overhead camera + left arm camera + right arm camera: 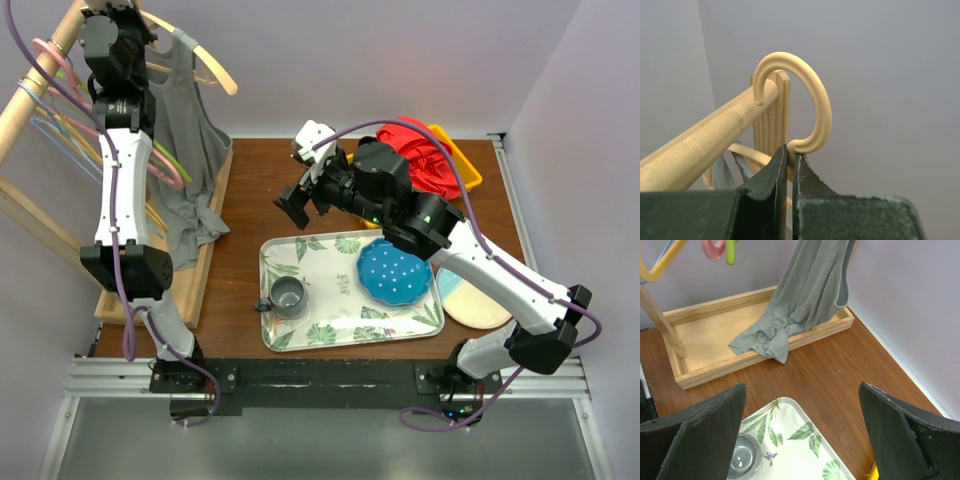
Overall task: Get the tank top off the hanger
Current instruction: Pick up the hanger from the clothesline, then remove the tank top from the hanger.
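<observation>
A grey tank top (190, 150) hangs from a cream hanger (215, 65) beside the wooden rod (40, 90) at the back left. Its hem (765, 342) is bunched on the rack's wooden base (715, 330). In the left wrist view the hanger's hook (815, 100) is off the rod (705, 140). My left gripper (789, 155) is shut on the hanger's neck just below the hook. My right gripper (300, 205) hovers open over the table to the right of the rack, nothing between its fingers (700, 435).
Pink, blue and green hangers (60, 75) share the rod. A leaf-patterned tray (330, 330) holds a grey cup (287, 296) and a blue plate (395, 270). A yellow bin with red cloth (425, 155) stands back right. A pale plate (470, 300) lies beside the tray.
</observation>
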`<state>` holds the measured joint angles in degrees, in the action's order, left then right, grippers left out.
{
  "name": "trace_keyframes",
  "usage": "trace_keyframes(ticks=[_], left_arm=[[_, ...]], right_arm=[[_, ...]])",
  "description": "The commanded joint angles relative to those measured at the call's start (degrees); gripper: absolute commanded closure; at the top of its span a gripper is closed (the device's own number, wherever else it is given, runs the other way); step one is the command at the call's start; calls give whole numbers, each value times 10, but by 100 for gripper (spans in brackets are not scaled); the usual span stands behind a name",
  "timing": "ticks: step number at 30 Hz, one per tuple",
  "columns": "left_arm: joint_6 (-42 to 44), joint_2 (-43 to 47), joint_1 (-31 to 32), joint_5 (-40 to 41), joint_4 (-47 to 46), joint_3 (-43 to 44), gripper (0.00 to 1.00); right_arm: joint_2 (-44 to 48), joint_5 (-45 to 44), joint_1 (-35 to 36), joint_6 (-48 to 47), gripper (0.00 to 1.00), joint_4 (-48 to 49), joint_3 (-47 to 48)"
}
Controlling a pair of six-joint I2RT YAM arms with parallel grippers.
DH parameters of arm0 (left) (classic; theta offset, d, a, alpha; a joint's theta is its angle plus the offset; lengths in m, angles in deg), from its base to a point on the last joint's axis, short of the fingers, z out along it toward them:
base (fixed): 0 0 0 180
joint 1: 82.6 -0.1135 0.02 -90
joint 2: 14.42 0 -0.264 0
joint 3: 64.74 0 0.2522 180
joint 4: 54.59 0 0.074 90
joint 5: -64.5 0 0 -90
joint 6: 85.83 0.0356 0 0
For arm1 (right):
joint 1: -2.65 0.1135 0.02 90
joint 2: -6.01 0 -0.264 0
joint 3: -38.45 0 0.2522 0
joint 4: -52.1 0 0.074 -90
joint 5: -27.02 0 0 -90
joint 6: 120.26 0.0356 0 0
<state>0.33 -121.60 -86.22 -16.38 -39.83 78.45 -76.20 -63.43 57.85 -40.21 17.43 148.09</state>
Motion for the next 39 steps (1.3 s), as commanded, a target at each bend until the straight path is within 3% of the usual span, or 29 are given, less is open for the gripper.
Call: trace_keyframes(ticks=[1, 23, 31, 39], left_arm=[[-33, 64, 2, -37, -35, -8, 100], [-134, 209, 2, -172, -24, -169, 100], [-158, 264, 2, -227, -35, -232, 100], [-191, 295, 2, -307, -43, -274, 100]], right_arm=[[2, 4, 3, 16, 1, 37, 25], [13, 31, 3, 80, 1, 104, 18], [48, 39, 3, 95, 1, 161, -35], [28, 94, -4, 76, 2, 191, -19]])
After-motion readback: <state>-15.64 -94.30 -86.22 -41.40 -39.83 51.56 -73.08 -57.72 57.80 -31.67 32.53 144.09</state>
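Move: The left hand, already pinching the wooden hanger by its neck, is bound for the open right hand, roughly 29 cm to its right, 28 cm back and 15 cm lower. The clothesline rod is level with it, some 8 cm to its left and 5 cm higher; the grey tank top's middle hangs about 12 cm back, 9 cm right and 30 cm down. From the right hand, the tank top is about 16 cm ahead, 20 cm left and 15 cm below, and the hanger's free end 18 cm ahead, 12 cm left and 7 cm above. Keeping its pinch just under the hook, the left hand draws the hanger about 16 cm back and to the right, away from the clothesline rod, arching up a couple of centimetres on the way and swinging some 30 degrees clockwise, so the free end comes round in front of the right hand. The right hand, fingers still wide open and touching nothing, rises about 5 cm and tips its fingers upward. ##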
